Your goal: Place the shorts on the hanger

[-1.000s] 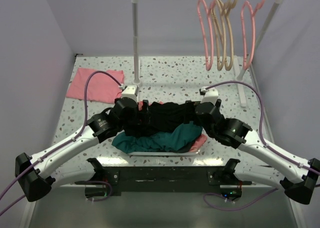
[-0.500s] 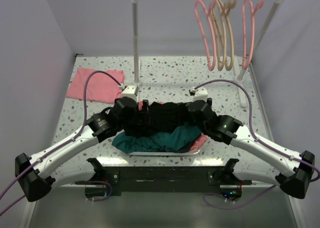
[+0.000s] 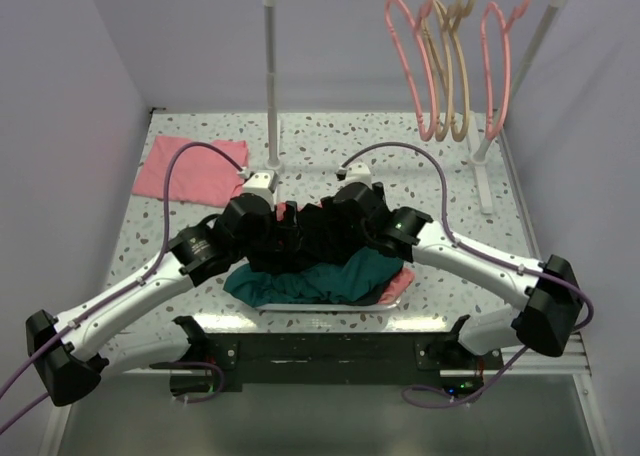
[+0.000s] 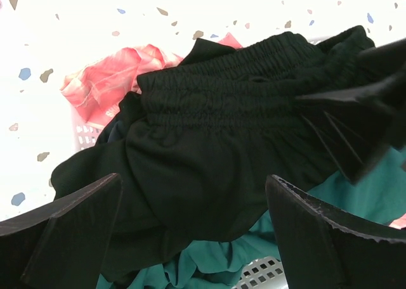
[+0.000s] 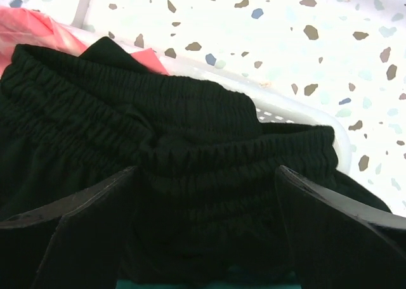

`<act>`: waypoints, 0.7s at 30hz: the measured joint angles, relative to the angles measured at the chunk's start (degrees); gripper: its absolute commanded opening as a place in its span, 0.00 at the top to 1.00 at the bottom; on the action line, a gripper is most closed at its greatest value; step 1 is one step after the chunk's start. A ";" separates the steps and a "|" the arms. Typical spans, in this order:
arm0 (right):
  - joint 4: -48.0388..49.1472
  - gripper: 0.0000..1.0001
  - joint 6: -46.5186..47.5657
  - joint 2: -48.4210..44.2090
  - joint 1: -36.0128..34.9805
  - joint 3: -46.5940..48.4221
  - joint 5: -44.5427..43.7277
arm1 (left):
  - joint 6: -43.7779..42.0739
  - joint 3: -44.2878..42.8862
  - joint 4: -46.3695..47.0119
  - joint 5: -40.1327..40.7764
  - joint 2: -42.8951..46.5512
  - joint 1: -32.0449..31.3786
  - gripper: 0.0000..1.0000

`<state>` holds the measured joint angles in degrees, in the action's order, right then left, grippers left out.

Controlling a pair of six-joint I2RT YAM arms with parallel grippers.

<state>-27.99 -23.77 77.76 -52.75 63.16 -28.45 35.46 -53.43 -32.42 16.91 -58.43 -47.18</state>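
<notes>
Black shorts point(image 3: 312, 234) with a gathered elastic waistband lie bunched on top of a clothes pile in a white basket point(image 3: 300, 307). My left gripper point(image 3: 272, 231) is open over their left end; in the left wrist view point(image 4: 196, 238) the shorts point(image 4: 216, 130) lie between its fingers. My right gripper point(image 3: 345, 219) is open over the middle of the waistband point(image 5: 184, 146), its fingers point(image 5: 342, 232) on either side of the cloth. Salmon-pink hangers point(image 3: 405, 61) point(image 3: 497, 66) hang on the rail at the back right, far from both grippers.
A teal garment point(image 3: 320, 276) and a pink one point(image 3: 402, 281) lie under the shorts. Tan hangers point(image 3: 452, 66) hang between the pink ones. The rack's white post point(image 3: 270, 76) stands behind the basket. A pink cloth point(image 3: 190, 168) lies at the back left.
My right arm has swung left, bringing its gripper from the shorts' right end to the middle of the waistband. The left arm has hardly moved.
</notes>
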 measured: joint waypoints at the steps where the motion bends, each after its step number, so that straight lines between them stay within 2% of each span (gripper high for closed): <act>1: -0.33 0.45 0.24 1.46 0.00 0.90 0.00 | -0.15 -0.09 -0.20 -0.11 0.00 0.00 0.00; 2: -0.72 0.60 0.79 2.67 0.00 1.81 0.02 | -0.33 -0.22 -0.35 -0.31 0.04 0.00 0.00; 3: -1.11 0.85 1.16 3.56 0.00 2.67 0.20 | -0.63 -0.35 -0.46 -0.66 0.13 0.00 0.00; 5: -2.10 1.00 1.97 4.50 0.00 4.48 0.61 | -1.22 -0.61 -0.55 -1.68 0.52 0.00 0.00; 12: -5.62 1.00 2.93 4.57 0.00 14.36 1.11 | -4.72 -1.95 0.15 -8.13 2.97 0.00 0.00; 21: -5.20 1.00 6.73 4.57 0.00 29.03 -2.43 | -7.72 -2.12 2.93 -16.87 4.85 0.00 0.00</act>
<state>-33.19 -17.04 82.32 -52.75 92.18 -30.87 27.75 -55.55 -29.50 0.03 -53.58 -47.18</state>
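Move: The waistband fold of the black shorts lies between the right hand's open fingers, about 1 cm ahead, 1 cm left and 1 cm down. From that hand, the teal cloth in the basket is some 12 cm back, 5 cm left and 6 cm down; the pink scrap at the basket's far-left corner is about 3 cm ahead and 14 cm left, 5 cm down. From the left hand the fold is about 5 cm ahead, 13 cm right and 4 cm below. Easing in slightly forward and left, the right hand shuts on the waistband fold and pinches it, then rises about 17 cm, drifting a few centimetres farther forward and left as the fingers tip up some 15 degrees. The left hand, wide open, climbs about 5 cm while drawing back and right, swinging clockwise roughly 20 degrees. ##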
